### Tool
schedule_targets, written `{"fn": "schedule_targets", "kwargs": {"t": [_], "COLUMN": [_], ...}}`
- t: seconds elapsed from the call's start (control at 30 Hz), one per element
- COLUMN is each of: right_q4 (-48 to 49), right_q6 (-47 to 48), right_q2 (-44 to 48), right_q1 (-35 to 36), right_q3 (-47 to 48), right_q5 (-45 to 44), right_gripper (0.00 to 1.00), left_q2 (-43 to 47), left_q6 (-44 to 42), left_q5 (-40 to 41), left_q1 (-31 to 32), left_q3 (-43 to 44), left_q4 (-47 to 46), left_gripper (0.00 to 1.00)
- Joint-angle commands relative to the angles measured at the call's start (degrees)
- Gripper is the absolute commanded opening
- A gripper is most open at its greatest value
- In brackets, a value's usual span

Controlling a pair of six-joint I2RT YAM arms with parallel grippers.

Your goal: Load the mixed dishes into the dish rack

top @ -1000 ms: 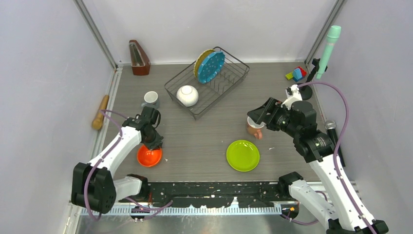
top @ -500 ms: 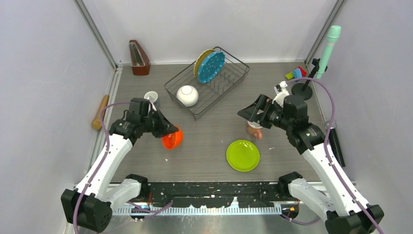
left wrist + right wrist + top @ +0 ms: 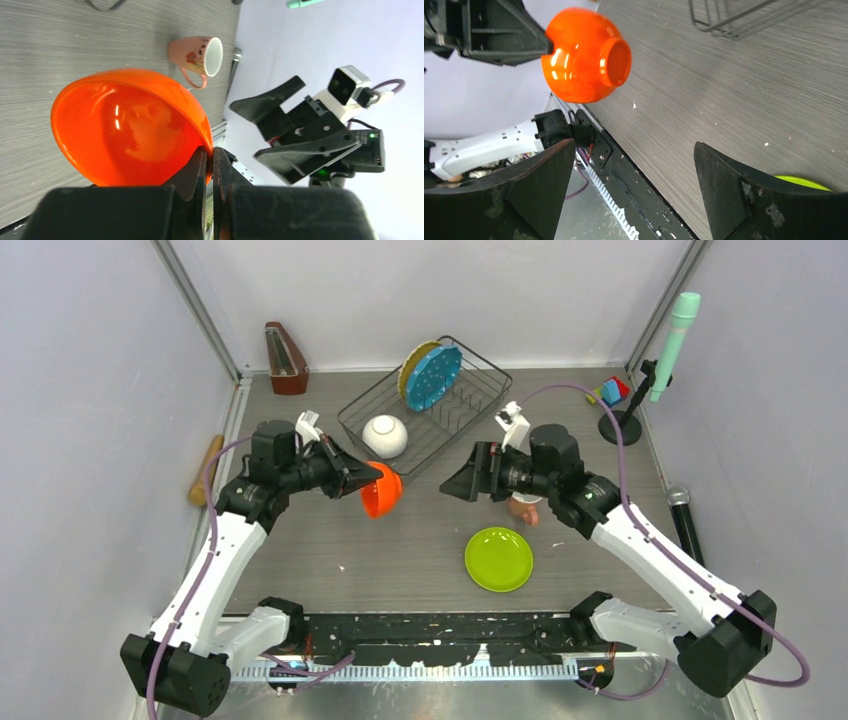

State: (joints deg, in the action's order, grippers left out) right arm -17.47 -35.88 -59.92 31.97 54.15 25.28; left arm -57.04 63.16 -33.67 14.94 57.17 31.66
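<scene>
The orange bowl hangs on its side above the table's middle, my left gripper shut on its rim. Facing it from the right, my right gripper stands wide open and empty, a short gap away; in the right wrist view the bowl's foot points at the open jaws. The wire dish rack holds a white bowl, a teal-blue plate and a yellow woven plate. A salmon-pink mug stands by the right arm. The lime green plate lies flat near the front.
A wooden metronome stands at the back left and a wooden pin lies along the left edge. Toy blocks, a mint microphone on a stand and a black microphone occupy the right side.
My left arm lifted the orange bowl off the table and carried it right toward the middle. My right gripper opened wider and swung left from the pink mug to face the bowl.
</scene>
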Motion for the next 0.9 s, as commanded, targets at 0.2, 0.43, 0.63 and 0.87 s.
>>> {"fn": "schedule_targets", "kwargs": {"t": [0.2, 0.43, 0.63, 0.87], "right_q4": [9.6, 10.5, 11.2, 10.9], "right_q6": [7.6, 9.4, 10.0, 10.5], "right_q2": [-7.5, -11.3, -13.4, -14.6], "right_q1": [12.4, 15.6, 16.7, 17.0], "right_q3": [8.0, 10.9, 12.4, 12.6], "right_q5": [-8.7, -12.3, -12.2, -14.5], "right_gripper": [0.95, 0.95, 0.97, 0.98], "left_q2": [-1.3, -2.6, -2.7, -2.5], "left_q6": [10.6, 13.5, 14.1, 14.8], "left_q5": [-3.4, -3.4, -3.5, -3.1], "left_q1": [1.7, 2.6, 3.1, 3.7], "left_q3": [4.5, 5.1, 4.6, 4.2], "left_q4": [-10.8, -13.5, -13.8, -14.3], "left_gripper": [0.00, 0.00, 0.00, 0.00]}}
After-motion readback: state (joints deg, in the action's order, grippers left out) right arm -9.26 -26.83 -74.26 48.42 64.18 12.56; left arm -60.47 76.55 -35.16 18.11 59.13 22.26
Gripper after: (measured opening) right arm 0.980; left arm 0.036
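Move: The orange bowl, hanging from the left fingers by its rim, lies about 14 cm left of the open right hand, level in reach and height; its middle is some 3 cm back, 1 cm right and 5 cm below the left hand. From the left hand, the right gripper is about 15 cm right, 3 cm back and 5 cm lower. The white bowl is 25 cm ahead, 13 cm left and 20 cm below the right hand; the green plate 6 cm back, 15 cm right, 24 cm down. The orange bowl, still pinched by its rim, is lifted about 3.5 cm and carried nearly 3 cm right by the left hand, whose fingers tip up some 10 degrees. The right hand sweeps about 9 cm left towards the bowl's underside, fingers wide open, tilting up and turning slightly counter-clockwise, then eases to a stop with its fingertips close to the bowl; contact can't be seen. ##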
